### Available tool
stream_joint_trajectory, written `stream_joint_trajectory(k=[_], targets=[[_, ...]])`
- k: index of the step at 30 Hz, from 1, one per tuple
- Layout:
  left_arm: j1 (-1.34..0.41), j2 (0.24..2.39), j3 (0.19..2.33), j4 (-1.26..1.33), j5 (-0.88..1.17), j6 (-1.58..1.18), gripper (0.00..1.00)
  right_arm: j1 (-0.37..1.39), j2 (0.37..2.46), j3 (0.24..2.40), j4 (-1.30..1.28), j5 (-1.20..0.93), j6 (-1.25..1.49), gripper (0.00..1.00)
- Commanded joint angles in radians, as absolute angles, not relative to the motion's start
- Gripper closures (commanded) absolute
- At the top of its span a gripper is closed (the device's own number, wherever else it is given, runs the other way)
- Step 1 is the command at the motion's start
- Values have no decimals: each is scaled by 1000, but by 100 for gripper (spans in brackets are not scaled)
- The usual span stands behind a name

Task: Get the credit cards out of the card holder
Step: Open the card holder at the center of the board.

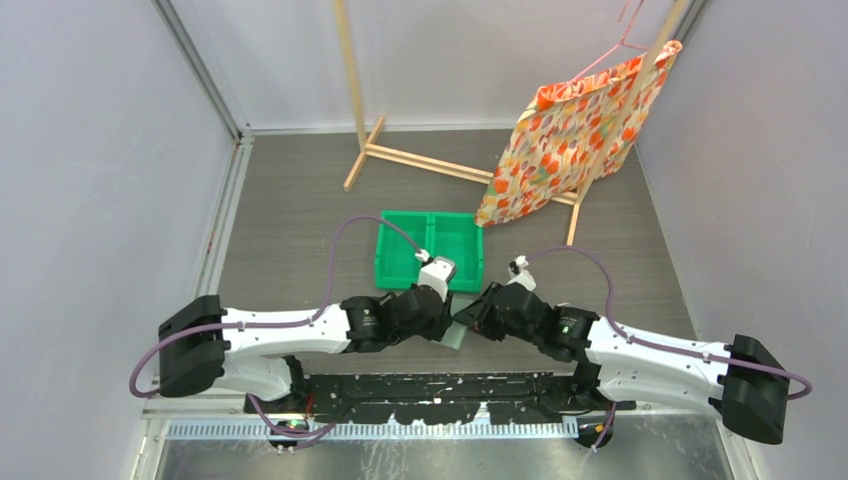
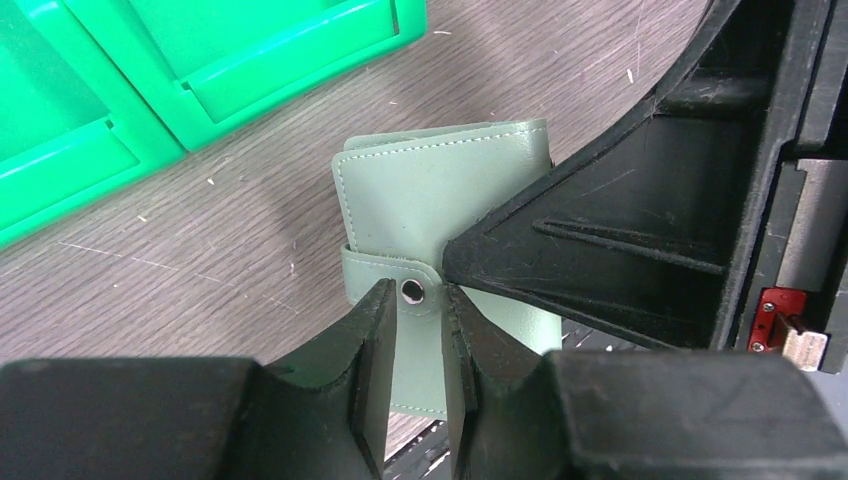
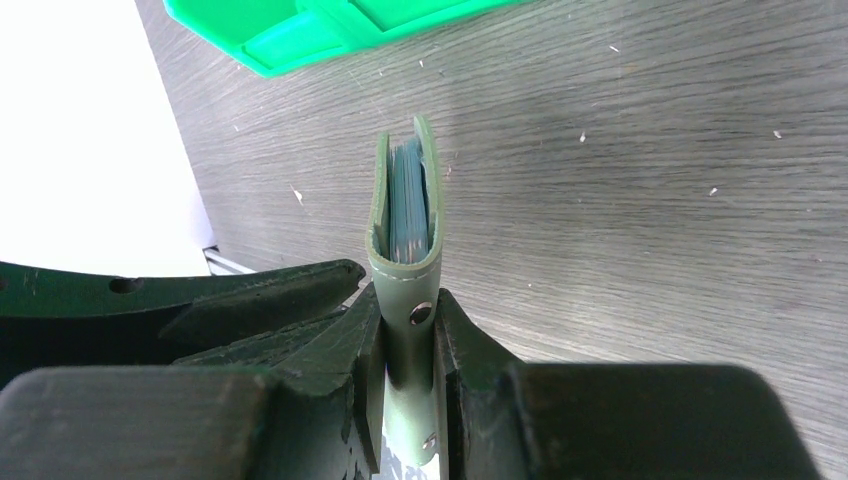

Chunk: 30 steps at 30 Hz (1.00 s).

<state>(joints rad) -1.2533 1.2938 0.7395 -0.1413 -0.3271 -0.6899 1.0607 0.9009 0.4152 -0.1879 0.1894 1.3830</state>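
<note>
The card holder (image 1: 457,333) is a grey-green wallet held up on edge near the table's front, between both arms. My right gripper (image 3: 410,305) is shut on its two covers, and the snap strap (image 3: 418,312) wraps the near edge between the fingers. Thin pale blue edges (image 3: 408,200) show between the covers; I cannot tell whether they are the credit cards or lining. In the left wrist view my left gripper (image 2: 418,293) faces the holder (image 2: 440,190). Its fingertips stand close together either side of the strap's snap button (image 2: 411,291). Whether they pinch the strap is unclear.
A green two-compartment bin (image 1: 430,250) sits just beyond the grippers, also in the left wrist view (image 2: 200,60). A wooden rack (image 1: 400,155) with a flowered orange bag (image 1: 570,140) stands at the back. The black table edge rail (image 1: 450,395) runs right below the holder.
</note>
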Motion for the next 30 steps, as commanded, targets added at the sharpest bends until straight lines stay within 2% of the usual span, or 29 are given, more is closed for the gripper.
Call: stream_joint_trajectory(k=[1, 5, 8, 10, 12, 24, 30], targets=[[-1264, 1314, 792, -192, -403, -656, 75, 1065, 872, 449, -88, 165, 1393, 99], [-1287, 1334, 812, -221, -456, -649, 77, 1065, 876, 448, -77, 160, 1394, 99], [-1297, 1356, 833, -251, -482, -643, 89, 1066, 874, 449, -78, 157, 1391, 99], [-1297, 1365, 843, -268, -494, -648, 92, 1065, 870, 447, -79, 157, 1391, 99], [-1297, 1367, 844, -273, -502, -655, 99, 1065, 864, 444, -81, 156, 1391, 99], [-1297, 1363, 848, -304, -510, -666, 99, 1065, 854, 444, -81, 161, 1391, 99], [-1297, 1330, 811, -351, -592, -727, 100, 1065, 836, 439, -94, 170, 1390, 99]])
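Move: The card holder's snap strap lies right at the left fingertips, about 1 cm ahead, 1 cm to the right and 1 cm lower. The card holder's middle, held clear of the table, is roughly 1 cm back and 1 cm right of the left hand point, at much the same height. The green box stands some 15 cm ahead of the left hand, 3 cm left and about 8 cm lower. From the right hand, the snap strap is about 1 cm forward and 3 cm left, nearly level. The left fingers, a quarter open astride the snap, close fully at the free end of the strap, seeming to pinch it, and then stay shut. The left hand barely travels: it edges about half a centimetre right while rolling some 5 degrees left side up, then creeps back left, ending about half a centimetre higher. The right hand keeps its grip on the card holder and holds nearly still. ##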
